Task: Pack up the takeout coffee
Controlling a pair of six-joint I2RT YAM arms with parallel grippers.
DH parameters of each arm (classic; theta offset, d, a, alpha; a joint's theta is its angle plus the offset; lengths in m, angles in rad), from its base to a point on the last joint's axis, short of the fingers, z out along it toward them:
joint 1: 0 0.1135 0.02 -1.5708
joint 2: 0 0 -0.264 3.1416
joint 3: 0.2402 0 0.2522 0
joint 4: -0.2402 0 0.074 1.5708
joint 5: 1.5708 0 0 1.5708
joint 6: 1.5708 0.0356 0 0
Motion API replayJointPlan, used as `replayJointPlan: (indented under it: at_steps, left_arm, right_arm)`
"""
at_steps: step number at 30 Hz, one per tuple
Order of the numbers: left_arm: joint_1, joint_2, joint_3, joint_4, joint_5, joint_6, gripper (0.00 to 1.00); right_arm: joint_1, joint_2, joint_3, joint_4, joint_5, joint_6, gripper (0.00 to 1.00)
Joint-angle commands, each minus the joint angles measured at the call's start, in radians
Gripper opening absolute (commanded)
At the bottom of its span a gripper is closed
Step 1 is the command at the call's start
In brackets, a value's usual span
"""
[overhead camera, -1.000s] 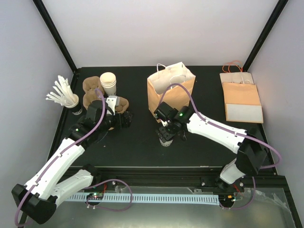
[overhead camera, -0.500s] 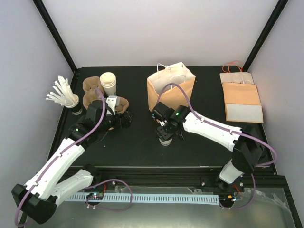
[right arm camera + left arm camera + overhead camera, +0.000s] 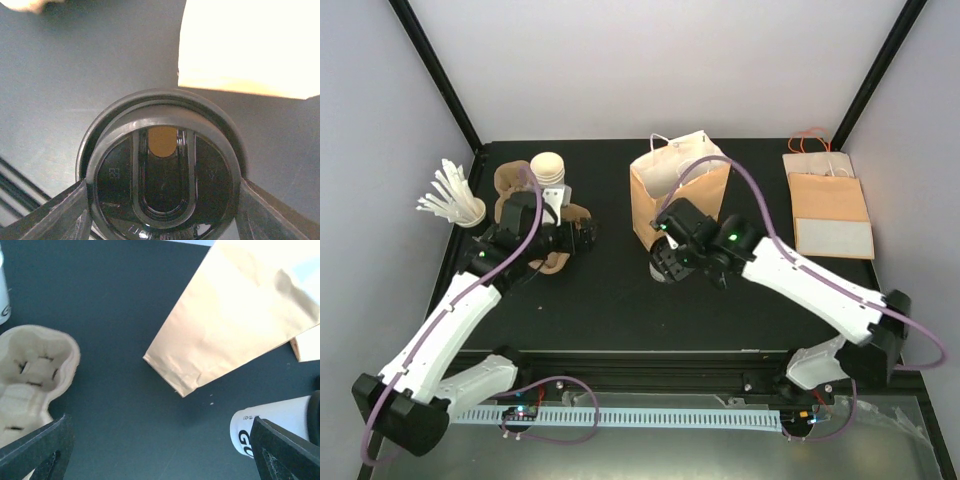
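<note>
The takeout coffee (image 3: 162,180), a white paper cup with a round black lid, sits between the fingers of my right gripper (image 3: 162,202), which is shut on the lid's rim from both sides. From above, the cup (image 3: 658,276) pokes out under that gripper (image 3: 666,262), just in front of the upright brown paper bag (image 3: 678,190). The cup is off the table. My left gripper (image 3: 582,238) is open and holds nothing. Its wrist view shows the bag's foot (image 3: 235,315) and the cup's white side (image 3: 272,427).
A brown pulp cup carrier (image 3: 510,182) lies under the left arm, also seen as the carrier (image 3: 30,375) at the left. A stack of plain white cups (image 3: 548,168) and a dark cup of white stirrers (image 3: 452,200) stand far left. Flat paper bags (image 3: 830,205) lie at far right.
My right gripper has closed on the coffee's lid and lifted it. The left arm has swung slightly back over the carrier, still open.
</note>
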Motion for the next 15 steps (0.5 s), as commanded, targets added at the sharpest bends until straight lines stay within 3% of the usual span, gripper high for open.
replayJointPlan:
  at_steps: [1, 8, 15]
  left_arm:
    - [0.017, 0.084, 0.142, 0.038, 0.155, 0.051, 0.99]
    - [0.017, 0.301, 0.361, 0.089, 0.347, 0.063, 0.99]
    - [0.018, 0.554, 0.613, 0.102, 0.348, 0.289, 0.99]
  right_arm:
    - [0.001, -0.119, 0.124, -0.040, -0.036, 0.010, 0.67]
    - [-0.022, -0.163, 0.397, -0.115, -0.055, -0.003, 0.64]
    - [-0.065, -0.144, 0.609, -0.182, 0.141, -0.007, 0.58]
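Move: The lidded cup is already in the right hand's grip; the paper bag stands about 15 cm ahead of that hand and 2 cm to its right, its middle some 7 cm lower. From the open left hand the bag is roughly 10 cm ahead, 17 cm right and 11 cm below. The small cup carrier lies about 7 cm ahead and 7 cm left of the left hand, the cup stack 16 cm ahead and 9 cm left. The right hand raises the gripped cup 24 cm, tilting some 30 degrees; the open left reaches towards the bag. ##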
